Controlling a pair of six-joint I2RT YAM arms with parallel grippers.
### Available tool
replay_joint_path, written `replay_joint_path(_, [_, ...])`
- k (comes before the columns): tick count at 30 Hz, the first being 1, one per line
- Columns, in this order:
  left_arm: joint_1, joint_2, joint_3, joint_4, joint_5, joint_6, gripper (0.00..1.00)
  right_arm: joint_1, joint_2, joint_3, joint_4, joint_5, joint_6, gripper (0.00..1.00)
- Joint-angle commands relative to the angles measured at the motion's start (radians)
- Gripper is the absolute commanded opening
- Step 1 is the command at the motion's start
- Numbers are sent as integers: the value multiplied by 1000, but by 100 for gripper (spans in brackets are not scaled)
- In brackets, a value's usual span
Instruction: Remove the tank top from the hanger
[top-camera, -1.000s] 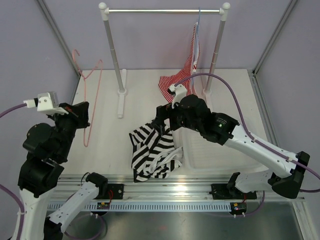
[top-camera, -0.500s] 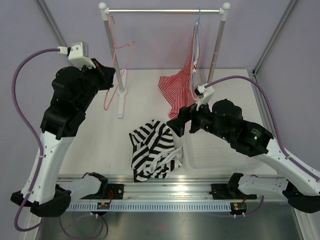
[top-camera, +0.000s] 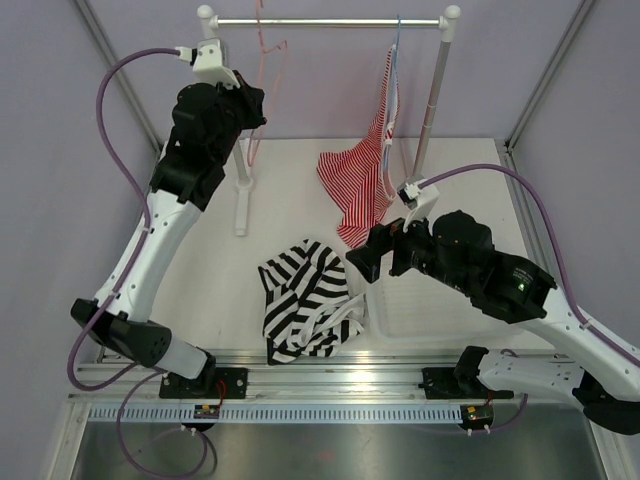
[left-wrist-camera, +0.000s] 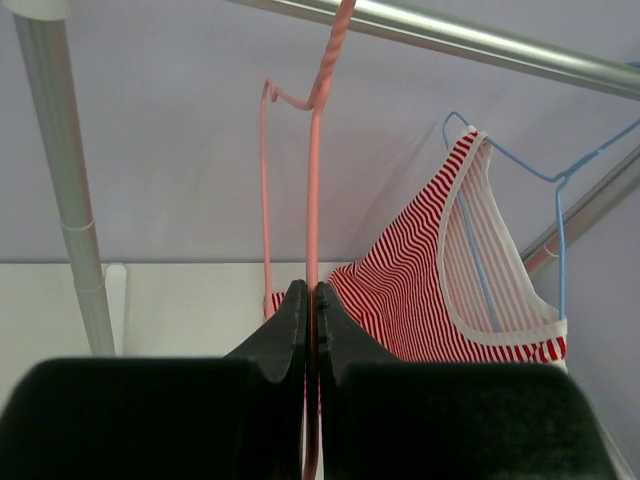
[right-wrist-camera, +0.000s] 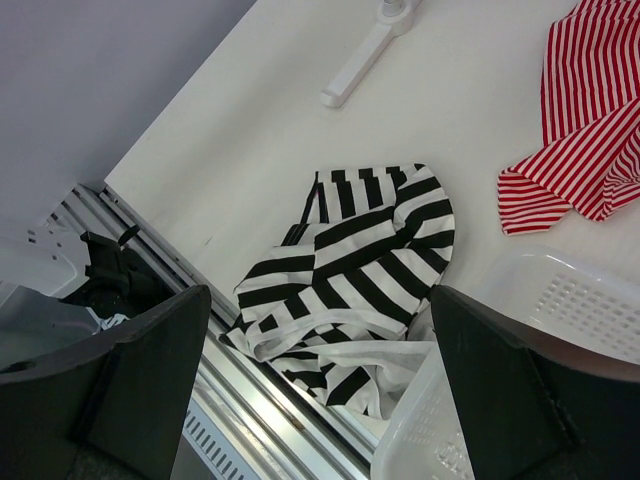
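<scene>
The black-and-white striped tank top (top-camera: 305, 310) lies crumpled on the table near the front edge, off the hanger; it also shows in the right wrist view (right-wrist-camera: 350, 270). My left gripper (top-camera: 245, 105) is raised by the rack and shut on the bare pink wire hanger (top-camera: 264, 50). In the left wrist view my left gripper (left-wrist-camera: 309, 292) pinches the hanger (left-wrist-camera: 314, 190), whose hook reaches the rail. My right gripper (top-camera: 362, 262) is open and empty, above and to the right of the tank top, with its jaws wide apart in its wrist view (right-wrist-camera: 320, 300).
A clothes rack rail (top-camera: 330, 21) spans the back on two posts. A red-and-white finely striped top (top-camera: 352, 180) hangs from a blue hanger (left-wrist-camera: 560, 230) at the rail's right end, with its hem on the table. A white basket (top-camera: 430, 305) stands right of the tank top.
My left arm has lifted the pink hanger from the left of the table up to the rail. My right gripper has moved a little up and to the right.
</scene>
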Motion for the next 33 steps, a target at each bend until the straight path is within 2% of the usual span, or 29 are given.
replay_joint_path(1, [14, 72, 144, 79, -20, 42, 0, 9, -30, -16, 6, 28, -14, 99])
replay_joint_path(6, [45, 204, 246, 24, -10, 47, 0, 8, -31, -25, 3, 34, -19, 99])
replay_joint_path(13, [56, 265, 287, -15, -2, 44, 0, 8, -33, -51, 12, 23, -16, 100])
replay_joint_path(17, [54, 215, 179, -6, 9, 9, 2, 8, -28, -68, 30, 11, -22, 100])
replay_joint_path(18, [54, 197, 152, 13, 7, -8, 12, 8, -19, -68, 30, 6, -25, 100])
replay_joint_path(23, [54, 85, 37, 43, -2, -42, 32, 8, 33, -60, 42, -23, -28, 99])
replay_joint_path(24, [54, 69, 10, 54, 3, -42, 46, 8, 42, -60, 46, -27, -28, 100])
replay_joint_path(25, [56, 59, 3, 57, 7, -42, 53, 8, 48, -63, 52, -29, -28, 100])
replay_joint_path(27, [54, 37, 12, 45, 20, -36, 57, 8, 68, -65, 62, -36, -33, 99])
replay_joint_path(30, [52, -7, 31, -28, 15, -39, 77, 8, 117, -71, 78, -35, -48, 99])
replay_joint_path(31, [52, -32, 20, -48, 1, -45, 99, 9, 134, -69, 79, -36, -52, 100])
replay_joint_path(33, [52, -85, -7, -114, -54, -64, 99, 9, 198, -60, 78, -35, -60, 99])
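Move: The left hand still grips the empty pink hanger. The rail it is bound for runs about 20 cm ahead and some 8 cm higher; the left post stands about 21 ahead and 13 left, the red striped top roughly 12 ahead and 25 right of this hand. From the open right hand, the black-striped tank top lies about 4 cm ahead, 16 left and 33 below; the basket some 8 ahead, 17 right and 32 below. Forward about 7.5 cm goes the left hand, carrying the hanger's hook to the rail, then down some 6 cm while the fingers open wide and let go; it backs off about 6 cm from the rail, rising again. The right hand, fingers still open, sinks about 6 cm towards the tank top, slanting slightly left late on, without touching it. ##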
